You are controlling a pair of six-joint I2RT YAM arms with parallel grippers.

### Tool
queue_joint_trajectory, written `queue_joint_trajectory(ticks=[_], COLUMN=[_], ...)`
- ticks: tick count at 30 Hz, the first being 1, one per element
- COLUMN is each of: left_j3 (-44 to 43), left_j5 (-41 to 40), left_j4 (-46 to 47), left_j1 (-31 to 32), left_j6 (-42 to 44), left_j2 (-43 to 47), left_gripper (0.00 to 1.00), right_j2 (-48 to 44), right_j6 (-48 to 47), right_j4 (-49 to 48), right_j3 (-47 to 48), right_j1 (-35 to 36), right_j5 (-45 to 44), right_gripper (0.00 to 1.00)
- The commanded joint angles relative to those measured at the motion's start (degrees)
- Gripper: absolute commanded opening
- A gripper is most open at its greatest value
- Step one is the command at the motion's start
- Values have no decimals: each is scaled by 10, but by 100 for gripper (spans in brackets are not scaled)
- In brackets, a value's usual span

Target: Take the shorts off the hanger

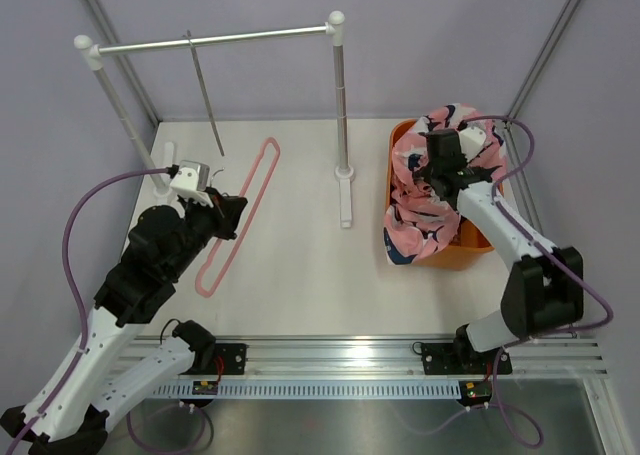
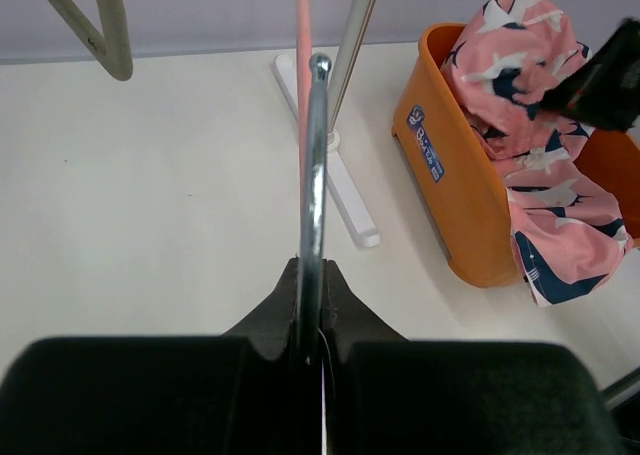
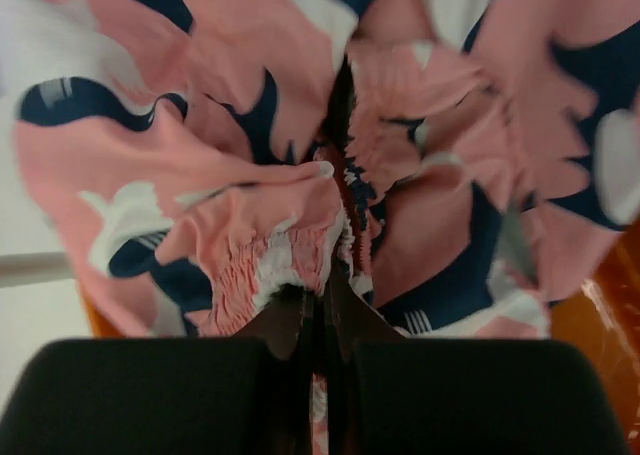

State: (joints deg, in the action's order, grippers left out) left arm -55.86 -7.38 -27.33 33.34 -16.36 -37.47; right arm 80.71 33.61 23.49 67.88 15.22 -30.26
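The pink hanger [image 1: 240, 215] is held up above the white table with nothing on it. My left gripper [image 1: 232, 210] is shut on its metal hook [image 2: 313, 155], which stands up between the jaws of that gripper [image 2: 312, 265]; the pink frame [image 2: 303, 35] shows edge-on beyond it. The pink shorts [image 1: 425, 215] with a navy and white print are bunched in and over the orange basket [image 1: 470, 245] at the right. My right gripper [image 1: 430, 180] is above them. In the right wrist view this gripper [image 3: 325, 290] is shut on the elastic waistband of the shorts [image 3: 250, 205].
A clothes rack spans the back, with a rail [image 1: 215, 40], a right post [image 1: 342, 105] and its white foot [image 1: 345, 205]. A grey hanger [image 1: 205, 95] hangs from the rail. Grey walls close in the table at the back and both sides.
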Motion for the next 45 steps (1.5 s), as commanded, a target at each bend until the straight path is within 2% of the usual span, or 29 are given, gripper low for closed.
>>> queue_joint_trajectory(ticks=[1,6,8,11,17,20,21,24,29,36,41,45], left_j3=[-10,-20,-23,-28,-40,-55,-69,-101,-158,-294,-389,-508], left_j5=[13,7,3,0,3,-4,-5,-8,4,-40,-81,-111], left_j4=[32,23,18,12,0,-15,-22,-47,-84,-122,-106,-98], left_j1=[1,1,1,1,1,1,1,1,1,1,1,0], left_j6=[-2,0,1,2,-1,-4,-4,-6,10,29,24,20], left_j2=[0,-2,-4,-7,-19,-33,-40,-72,-117,-202,-318,-413], left_gripper=[0,0,0,0,0,0,0,0,0,0,0,0], right_j2=[98,167,179,178,112,36,0,-64,-135,-247,-300,-321], right_j6=[79,99,103,100,87,71,59,35,10,-1,-7,-20], right_j4=[-7,-44,-50,-49,-44,-40,-36,-18,29,37,43,65], right_j3=[0,-4,-3,0,-27,-44,-45,-34,-4,-21,-32,-17], right_j1=[-15,-40,-42,-45,-49,-49,-49,-49,-49,-49,-49,-49], right_j5=[94,216,235,234,225,217,216,224,242,296,334,360], right_gripper=[0,1,4,13,19,34,44,58,74,77,78,79])
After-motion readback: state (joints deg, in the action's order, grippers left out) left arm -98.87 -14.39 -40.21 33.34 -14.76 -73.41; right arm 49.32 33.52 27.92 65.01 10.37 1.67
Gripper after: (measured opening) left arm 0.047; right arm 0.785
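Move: The closed left gripper still holds the empty pink hanger; the rail it goes to runs roughly 22 cm ahead and 18 cm above, neither left nor right. The grey hanger already hanging there has its middle some 18 cm ahead, 6 cm left and 8 cm up. The right gripper still grips the shorts, with the middle of the orange basket about 3 cm ahead, 1 cm right and 14 cm below; the stand's right post rises about 22 cm left of that hand and 8 cm farther out. Plunge the right gripper about 13 cm down into the orange basket with the shorts, easing slightly left, then open wide to let go of them. Lift clear some 27 cm while drawing back towards the base and tipping the fingers up. Keep the left gripper shut on the pink hanger, pausing first, then bring it forward and up, about 10 cm each, and a little right, towards the rail. ##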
